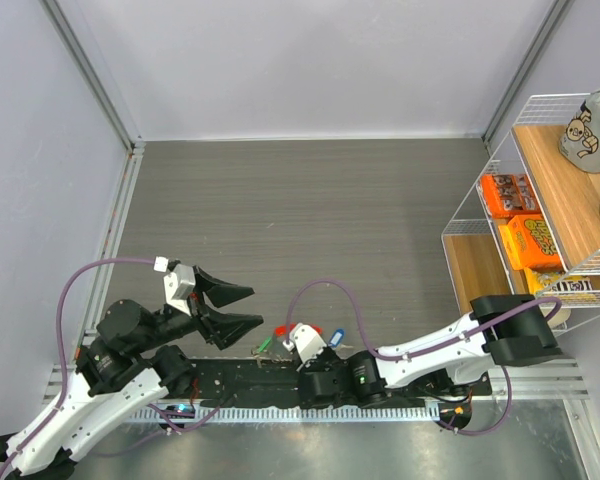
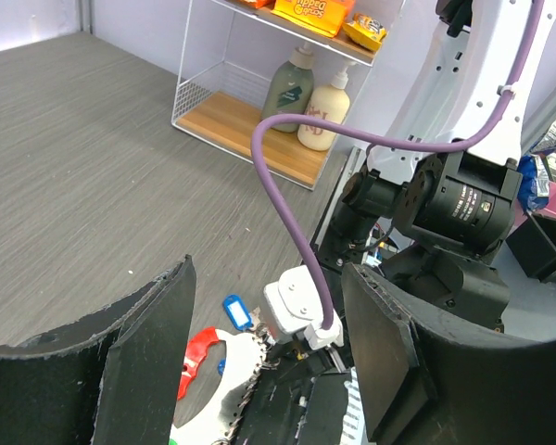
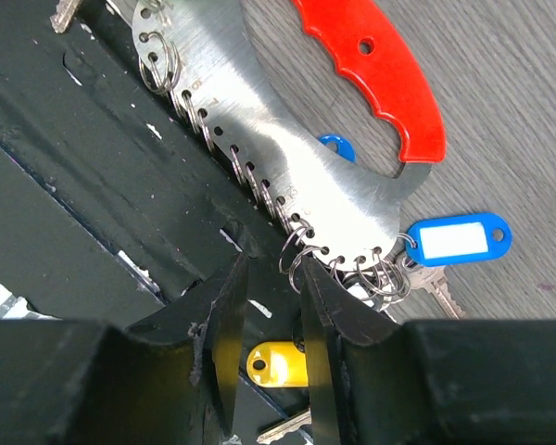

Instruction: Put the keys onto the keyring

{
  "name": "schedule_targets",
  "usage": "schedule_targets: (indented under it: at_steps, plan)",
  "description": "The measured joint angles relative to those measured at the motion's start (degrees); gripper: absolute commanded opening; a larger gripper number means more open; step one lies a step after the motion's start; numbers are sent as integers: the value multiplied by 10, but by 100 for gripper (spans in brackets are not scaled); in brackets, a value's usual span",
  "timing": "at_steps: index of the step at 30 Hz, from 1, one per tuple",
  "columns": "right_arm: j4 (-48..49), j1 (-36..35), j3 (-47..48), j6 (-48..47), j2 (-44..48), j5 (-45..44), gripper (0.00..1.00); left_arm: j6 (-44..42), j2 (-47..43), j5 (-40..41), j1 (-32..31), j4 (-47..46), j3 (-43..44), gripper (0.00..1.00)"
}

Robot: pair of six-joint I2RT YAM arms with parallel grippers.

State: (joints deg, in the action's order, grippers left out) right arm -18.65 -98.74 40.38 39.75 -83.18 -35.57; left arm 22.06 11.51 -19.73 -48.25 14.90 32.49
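A silver plate (image 3: 259,111) with a red handle (image 3: 380,65) lies at the table's near edge, with several thin keyrings hooked along its rim. My right gripper (image 3: 271,278) points at that rim, its right fingertip (image 3: 317,278) against one keyring (image 3: 295,258). Its jaws stand narrow, and the yellow-tagged key (image 3: 278,363) spans the gap between them. A blue-tagged key (image 3: 454,239) hangs on the rings at the plate's tip. My left gripper (image 1: 256,306) is wide open and holds nothing, a little left of the plate (image 2: 218,389). The blue tag (image 2: 236,311) shows between its fingers.
A wire shelf (image 1: 460,230) at the right holds orange snack boxes (image 1: 525,235) and two bottles (image 2: 301,88). The arms' black base strip (image 1: 240,385) runs along the near side of the plate. A purple cable (image 2: 287,204) arcs over my right wrist. Grey walls close off the left and the back.
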Motion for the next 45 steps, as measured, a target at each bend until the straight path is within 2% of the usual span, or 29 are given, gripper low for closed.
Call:
schedule_targets:
  at_steps: [7, 19, 24, 26, 35, 39, 45]
  plan:
    - [-2, -5, 0, 14, -15, -4, 34, 0, 0, 0, 0, 0, -1, 70]
    - [-5, -5, 0, 29, -24, -23, 27, 0, 0, 0, 0, 0, -1, 71]
    - [-7, -5, 0, 32, -31, -29, 17, 0, 0, 0, 0, 0, -1, 71]
    - [-7, -5, 0, 34, -31, -30, 6, 0, 0, 0, 0, 0, -1, 71]
    - [-9, -6, 1, 24, -28, -36, 6, 0, 0, 0, 0, 0, -1, 71]
    - [-25, -6, 1, -9, 13, -46, 6, 0, 2, -1, 0, 0, -1, 71]
    - [-35, -2, 1, -63, 140, -56, 6, 2, 6, -9, 0, 0, -1, 71]
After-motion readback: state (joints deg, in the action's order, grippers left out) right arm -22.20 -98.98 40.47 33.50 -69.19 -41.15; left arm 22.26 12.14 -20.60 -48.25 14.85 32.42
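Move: The keyring, a toothed metal blade with a red grip, has its middle about 6 cm to the left of the right hand and 4 cm ahead, roughly 1 cm lower; its nearest ring sits just ahead of the fingertips, about 1 cm right. On the table, the blue tag lies some 6 cm ahead and 5 right, and the yellow tag 3 back and 4 right. From the left hand, the keyring is about 5 cm right, level fore and aft, and some 26 cm below. A ring at the right end of the keyring's toothed edge is pinched by the right fingertips: the partly open hand sinks about 1 cm, easing slightly forward, and shuts on it. Keeping that grip, the hand then rises briskly some 8 cm, drifting a little forward, and starts to tilt as it climbs. ##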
